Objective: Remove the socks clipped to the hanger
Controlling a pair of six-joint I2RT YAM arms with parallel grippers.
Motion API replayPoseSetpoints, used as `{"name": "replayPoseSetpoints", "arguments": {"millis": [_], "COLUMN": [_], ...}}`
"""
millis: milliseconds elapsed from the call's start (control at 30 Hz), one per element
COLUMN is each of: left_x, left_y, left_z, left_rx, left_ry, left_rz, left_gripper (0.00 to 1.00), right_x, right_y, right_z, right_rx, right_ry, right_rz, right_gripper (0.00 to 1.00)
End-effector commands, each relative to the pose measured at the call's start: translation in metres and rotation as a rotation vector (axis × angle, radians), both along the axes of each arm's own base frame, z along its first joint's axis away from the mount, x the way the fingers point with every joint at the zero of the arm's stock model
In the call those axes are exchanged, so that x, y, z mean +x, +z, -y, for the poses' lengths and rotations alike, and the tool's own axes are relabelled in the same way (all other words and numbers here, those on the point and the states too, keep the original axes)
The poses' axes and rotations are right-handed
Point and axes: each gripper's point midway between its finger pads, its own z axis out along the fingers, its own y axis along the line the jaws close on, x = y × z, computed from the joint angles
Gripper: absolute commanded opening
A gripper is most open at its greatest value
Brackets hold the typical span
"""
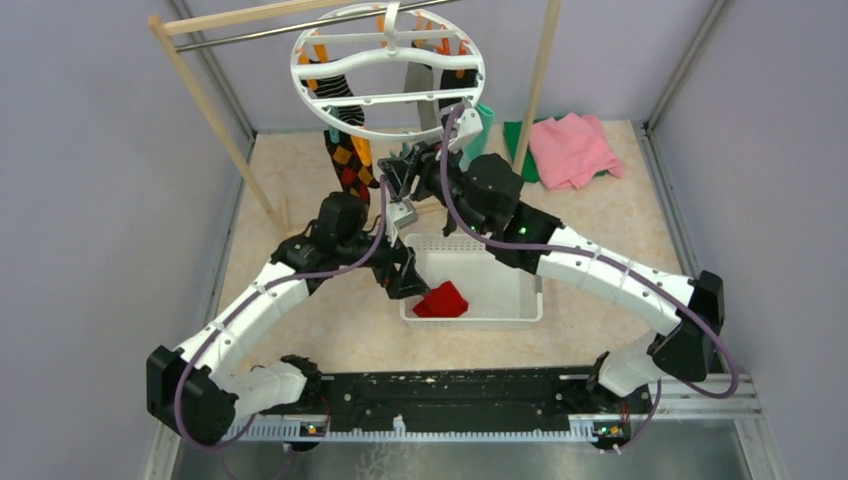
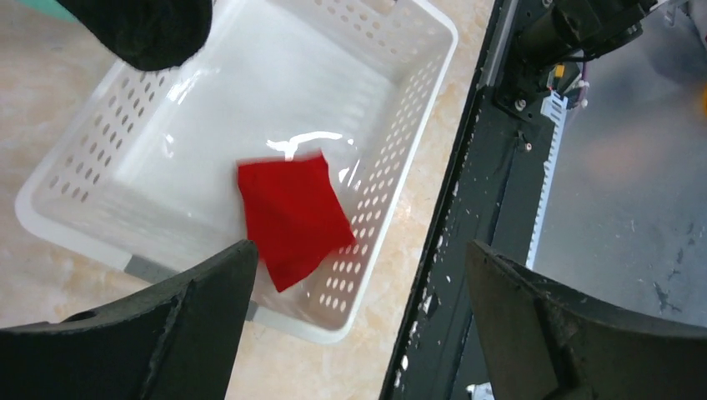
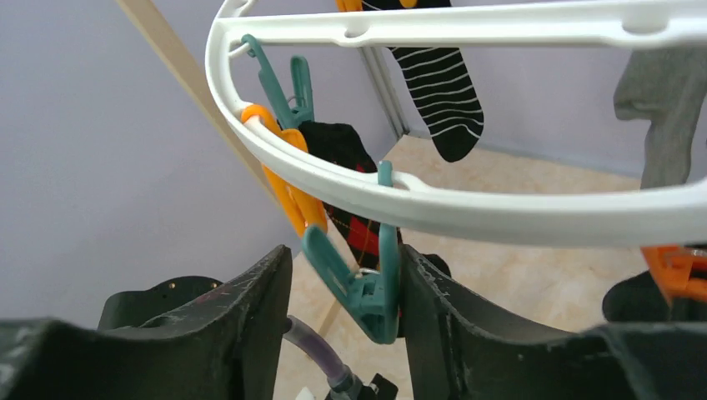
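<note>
The hanger (image 1: pixel 388 75), a round white ring, hangs at the back with a striped sock (image 1: pixel 340 100), an argyle sock (image 1: pixel 350 165) and a teal sock (image 1: pixel 481 124) clipped under it. A plain red sock (image 1: pixel 441 300) lies loose in the white basket (image 1: pixel 520 300). My left gripper (image 2: pixel 358 254) hovers wide open over the basket's near corner, with the red sock (image 2: pixel 292 217) below and nothing between its fingers. My right gripper (image 3: pixel 346 254) is open around an empty teal clip (image 3: pixel 367 283) under the ring (image 3: pixel 467 208); one finger (image 3: pixel 433 300) touches the clip. A striped sock (image 3: pixel 442 92), a grey sock (image 3: pixel 667 108) and the argyle sock (image 3: pixel 350 208) hang beyond.
A pink cloth (image 1: pixel 572 148) and a green cloth (image 1: pixel 520 140) lie at the back right. The wooden rack post (image 1: pixel 215 120) stands left of the hanger. The black base rail (image 2: pixel 483 208) runs beside the basket (image 2: pixel 400 167). A dark fuzzy shape (image 2: pixel 142 29) hangs over the basket's far corner.
</note>
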Motion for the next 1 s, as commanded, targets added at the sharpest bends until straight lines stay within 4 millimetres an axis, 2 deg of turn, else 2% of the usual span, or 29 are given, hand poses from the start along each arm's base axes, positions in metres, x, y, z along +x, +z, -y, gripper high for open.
{"name": "replayPoseSetpoints", "arguments": {"millis": [0, 67, 167, 300, 467, 600, 833, 967], "left_x": [-0.011, -0.024, -0.039, -0.031, -0.02, -0.014, -0.009, -0.007], "left_y": [0.011, 0.011, 0.005, 0.02, 0.036, 0.044, 0.06, 0.062], "left_z": [-0.005, -0.014, -0.031, -0.046, -0.045, -0.042, -0.039, -0.038], "left_rx": [0.005, 0.05, 0.132, 0.165, 0.146, 0.143, 0.116, 0.116], "left_ry": [-0.045, -0.075, -0.084, -0.007, 0.024, 0.016, 0.015, 0.015], "left_rz": [0.048, 0.033, 0.008, 0.106, 0.149, 0.173, 0.213, 0.225], "left_gripper": [0.99, 0.99, 0.99, 0.99, 0.99, 0.99, 0.99, 0.99], "right_x": [-0.011, -0.014, -0.022, -0.039, -0.048, -0.034, 0.017, 0.042], "right_y": [0.011, 0.003, -0.008, -0.024, -0.047, -0.059, -0.079, -0.081], "right_z": [0.018, 0.025, 0.04, 0.06, 0.1, 0.117, 0.147, 0.141], "right_rx": [0.027, 0.02, 0.013, -0.019, -0.079, -0.181, -0.28, -0.276], "right_ry": [-0.006, -0.011, -0.016, 0.001, -0.079, -0.181, -0.31, -0.279], "right_rz": [-0.008, -0.029, -0.052, -0.09, -0.11, -0.071, -0.053, -0.009], "right_gripper": [0.55, 0.62, 0.66, 0.69, 0.72, 0.73, 0.73, 0.7]}}
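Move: My right hand is at the empty teal clip on the hanger's near rim. The dark grey sock I want next hangs about 10 cm to its right, 5 cm ahead, middle some 10 cm below; the mint sock is about 15 cm right and 10 ahead, the argyle sock 8 left and 6 ahead, both equally low. From my left hand, open over the basket's left end, the dark grey sock is roughly 14 cm ahead, 5 right and 11 up; the red sock is 7 right, 3 ahead, 15 below. I open my right fingers wider, come free of the teal clip and back off while sinking, then swing right and curve forward again towards the dark grey sock's toe: about 15 cm right and 9 down overall, turning the wrist clockwise some 15 degrees and lowering its left side. My left hand, still wide open, withdraws from over the basket, left and a little back, then up about 5 cm. ##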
